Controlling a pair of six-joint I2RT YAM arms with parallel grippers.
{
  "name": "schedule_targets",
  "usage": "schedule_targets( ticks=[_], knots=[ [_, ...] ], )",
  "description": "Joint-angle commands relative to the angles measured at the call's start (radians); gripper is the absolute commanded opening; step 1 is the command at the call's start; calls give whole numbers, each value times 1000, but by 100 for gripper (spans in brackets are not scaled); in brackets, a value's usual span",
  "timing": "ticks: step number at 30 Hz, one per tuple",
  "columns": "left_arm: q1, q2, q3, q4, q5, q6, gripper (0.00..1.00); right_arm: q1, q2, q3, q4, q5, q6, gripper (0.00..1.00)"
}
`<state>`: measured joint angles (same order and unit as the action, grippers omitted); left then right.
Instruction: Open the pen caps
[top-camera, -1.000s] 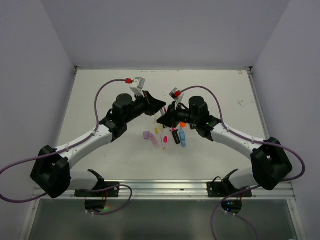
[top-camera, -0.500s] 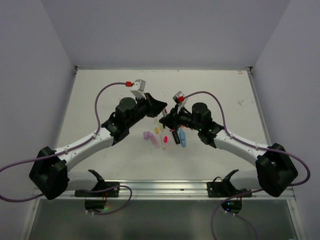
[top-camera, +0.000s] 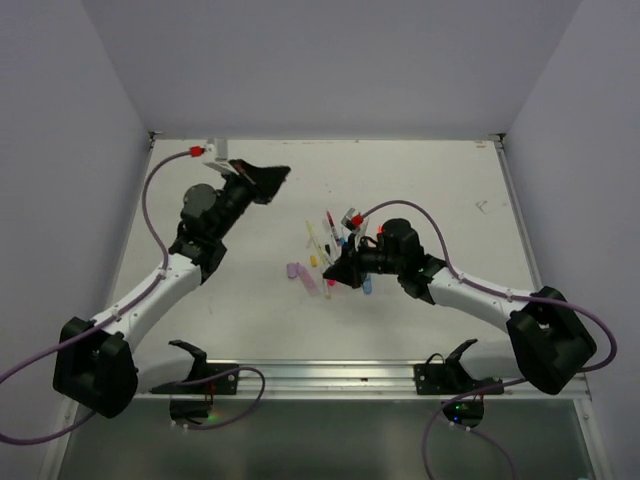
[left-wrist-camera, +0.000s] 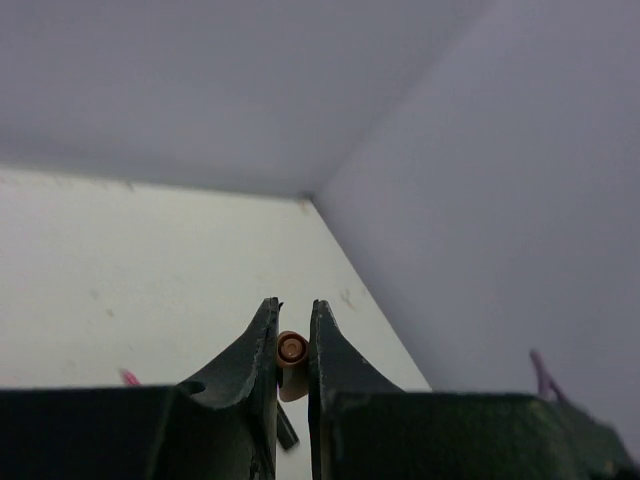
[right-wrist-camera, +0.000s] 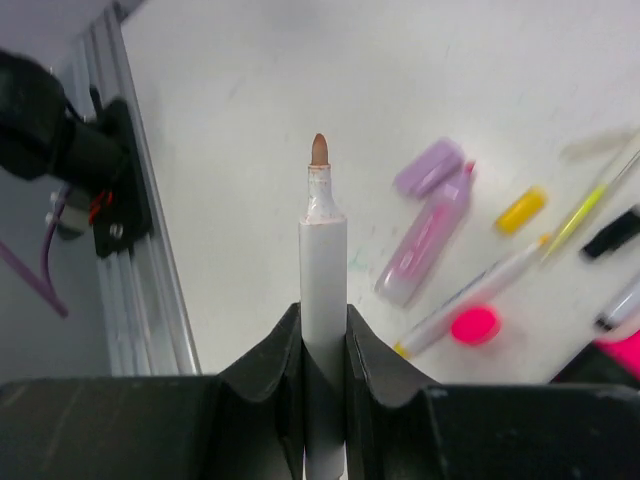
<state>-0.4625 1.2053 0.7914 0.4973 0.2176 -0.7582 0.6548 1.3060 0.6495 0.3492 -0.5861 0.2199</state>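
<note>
My left gripper (top-camera: 278, 176) is raised over the back left of the table and shut on a small orange pen cap (left-wrist-camera: 291, 349), seen end-on between its fingers. My right gripper (top-camera: 333, 277) hangs over the pile of pens and is shut on a white pen (right-wrist-camera: 322, 262), whose bare orange tip (right-wrist-camera: 319, 150) points toward the table's left side. On the table under it lie a lilac cap (right-wrist-camera: 430, 166) beside a lilac highlighter (right-wrist-camera: 424, 240), a yellow cap (right-wrist-camera: 521, 209), a pink cap (right-wrist-camera: 475, 325) and a thin white pen (right-wrist-camera: 480, 292).
More thin pens (top-camera: 326, 232) lie in a loose pile at the table's middle. The aluminium rail (right-wrist-camera: 135, 270) runs along the near edge, with the arms' black bases on it. White walls close the table on three sides.
The arms have pulled apart. My left gripper swung back and left with the orange cap, and my right gripper dropped toward the near side with the uncapped white pen.
</note>
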Motion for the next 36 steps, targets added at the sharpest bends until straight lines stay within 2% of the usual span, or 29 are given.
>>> schedule_targets(
  ticks=[1,4,8,14,19,23,27,32,36],
  knots=[
    [104,-90,61,262,-150,14,0,6,36,-36,-220,-113,-49,0],
    [119,-95,72,291,-205,13,0,8,59,-31,-227,-115,-51,0],
    [119,-46,111,276,-158,16,0,8,7,-18,-248,-69,-33,0],
    [111,57,120,86,-17,7,0,-21,-30,76,-398,288,24,0],
    [59,193,195,-133,54,42,0,-70,65,197,-495,515,88,0],
    [-4,386,294,-247,100,51,0,-141,166,282,-520,526,134,0],
    [-54,546,416,-391,65,69,0,-214,275,346,-509,523,136,0],
    [-87,738,563,-453,97,63,5,-222,407,430,-510,526,107,0],
    [-97,824,652,-483,95,60,6,-222,479,466,-486,508,99,2]
  ],
)
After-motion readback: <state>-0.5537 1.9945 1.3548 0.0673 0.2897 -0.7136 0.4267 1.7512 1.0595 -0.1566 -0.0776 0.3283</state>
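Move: The uncapped brown marker in the right hand is headed for the clear spot beyond the orange cap, about 16 cm ahead, 9 to the right and 15 below; the orange cap lies 12 ahead and 8 right, the orange-tipped black marker 13 ahead and 12 right. The brown cap in the left hand goes towards the red pen, some 6 cm ahead, 11 right and 29 below that hand, with the yellow pen 3 ahead and 6 right. The brown marker, already free of its cap, dips back and down some 7 cm in the right hand, then swings forward about 19 cm and right over the pens, turning clockwise roughly 45 degrees and sinking at the end. The brown cap rises up and left with the left hand, then comes down some 33 cm and right towards the red pen, fingers tipping down. Both grips hold. ##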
